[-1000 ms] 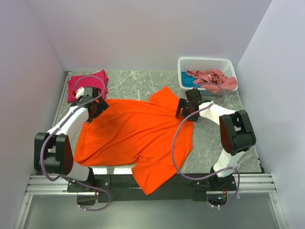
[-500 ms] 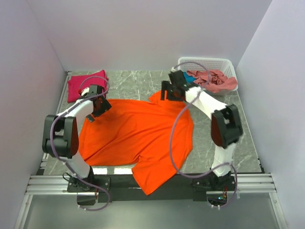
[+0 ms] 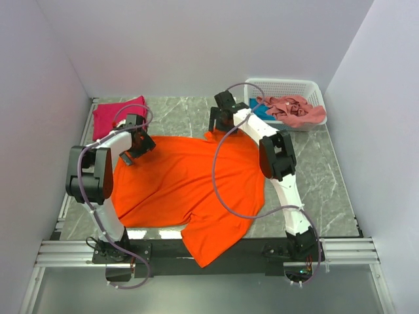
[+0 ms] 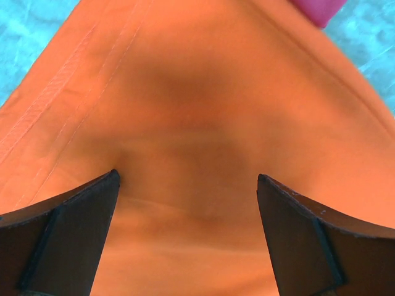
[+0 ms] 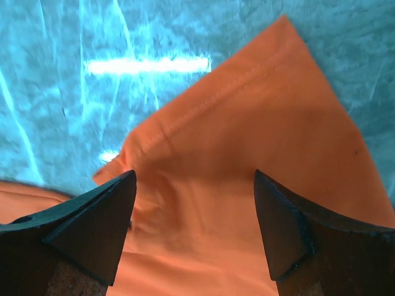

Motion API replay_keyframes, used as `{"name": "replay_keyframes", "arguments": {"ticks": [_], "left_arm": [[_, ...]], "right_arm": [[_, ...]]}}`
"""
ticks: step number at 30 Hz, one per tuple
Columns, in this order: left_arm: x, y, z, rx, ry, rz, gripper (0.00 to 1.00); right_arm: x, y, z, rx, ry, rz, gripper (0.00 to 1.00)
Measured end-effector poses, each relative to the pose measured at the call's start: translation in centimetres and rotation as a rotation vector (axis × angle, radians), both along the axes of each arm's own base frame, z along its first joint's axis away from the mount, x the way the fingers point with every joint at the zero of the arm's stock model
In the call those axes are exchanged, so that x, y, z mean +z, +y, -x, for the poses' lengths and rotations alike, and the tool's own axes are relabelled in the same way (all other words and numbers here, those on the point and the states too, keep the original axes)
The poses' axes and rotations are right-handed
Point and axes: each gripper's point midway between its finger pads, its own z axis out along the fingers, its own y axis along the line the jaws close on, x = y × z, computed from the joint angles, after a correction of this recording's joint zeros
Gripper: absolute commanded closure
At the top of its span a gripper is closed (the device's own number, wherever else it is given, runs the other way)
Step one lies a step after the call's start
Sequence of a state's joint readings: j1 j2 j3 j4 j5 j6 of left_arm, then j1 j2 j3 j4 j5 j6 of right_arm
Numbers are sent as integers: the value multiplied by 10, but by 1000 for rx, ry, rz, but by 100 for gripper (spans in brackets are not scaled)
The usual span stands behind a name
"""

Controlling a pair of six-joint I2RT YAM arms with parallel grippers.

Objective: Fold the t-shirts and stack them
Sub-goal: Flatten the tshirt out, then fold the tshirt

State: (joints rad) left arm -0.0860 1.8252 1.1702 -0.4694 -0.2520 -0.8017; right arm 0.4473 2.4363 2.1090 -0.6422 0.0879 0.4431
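Observation:
The bright orange t-shirt (image 3: 177, 180) lies spread on the marble table, its near sleeve hanging over the near edge. My left gripper (image 3: 135, 141) is open just above the shirt's back left corner, with plain orange cloth (image 4: 197, 111) between its fingers (image 4: 68, 228). My right gripper (image 3: 221, 122) is open over the back sleeve tip (image 5: 271, 105), and holds nothing. The magenta-red t-shirt (image 3: 116, 114) lies folded at the back left; a corner of it also shows in the left wrist view (image 4: 318, 9). The salmon-pink t-shirt (image 3: 294, 110) and the teal-blue one (image 3: 259, 107) sit in the basket.
The white lattice basket (image 3: 281, 82) stands at the back right corner. Grey walls close in the table on the left, back and right. Bare marble (image 3: 183, 111) shows between the magenta shirt and the basket. My arms' cables loop over the orange shirt.
My right gripper has swung from the shirt's right side toward the back and left, to the back sleeve tip. My left gripper has shifted slightly right over its corner.

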Motion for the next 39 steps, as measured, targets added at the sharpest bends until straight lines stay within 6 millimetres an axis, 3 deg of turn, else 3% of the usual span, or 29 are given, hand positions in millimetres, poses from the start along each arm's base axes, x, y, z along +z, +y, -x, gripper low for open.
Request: {"name": "replay_keyframes", "arguments": {"ticks": [16,23,28,31,34,37,39], "left_arm": [[0,-3,-41,0,-11,1,1],[5,-2,-41,4,15,-5,1],[36,4,-37,39,-14,-22,1],[66,11,-20,86,-73,-12,0],[89,32,23,184,-138,28,1],[85,77,81,385,-151,62,1],[67,103,124,551,-129,77,0]], "right_arm": [[7,-13,-65,-122,-43,-213,18],[13,-14,-75,-75,-68,-253,17],[40,-5,-62,30,-97,-260,16],[88,5,-37,117,-153,-262,16],[144,25,-2,211,-239,-277,15],[200,53,48,326,-346,-302,15],[223,70,81,392,-399,-329,15]]}}
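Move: The orange t-shirt lies spread under both hands, its surface about a centimetre below them. From the left hand, its far left corner is some 7 cm ahead and 5 cm left; the folded magenta shirt's middle is about 16 cm ahead and 7 cm left. From the right hand, the far sleeve edge is roughly 5 cm ahead and 1 cm right; the laundry basket is about 15 cm ahead and 23 cm right. Forward and almost level, both open grippers slide across the orange cloth towards its far edge, the left about 4.5 cm, the right some 7 cm while rolling its left side up about 15 degrees. Then both lift away: the left swings back and left past the shirt's left edge, turning counter-clockwise; the right rises steeply some 20 cm while drawing back and left, tilting its fingers up. ##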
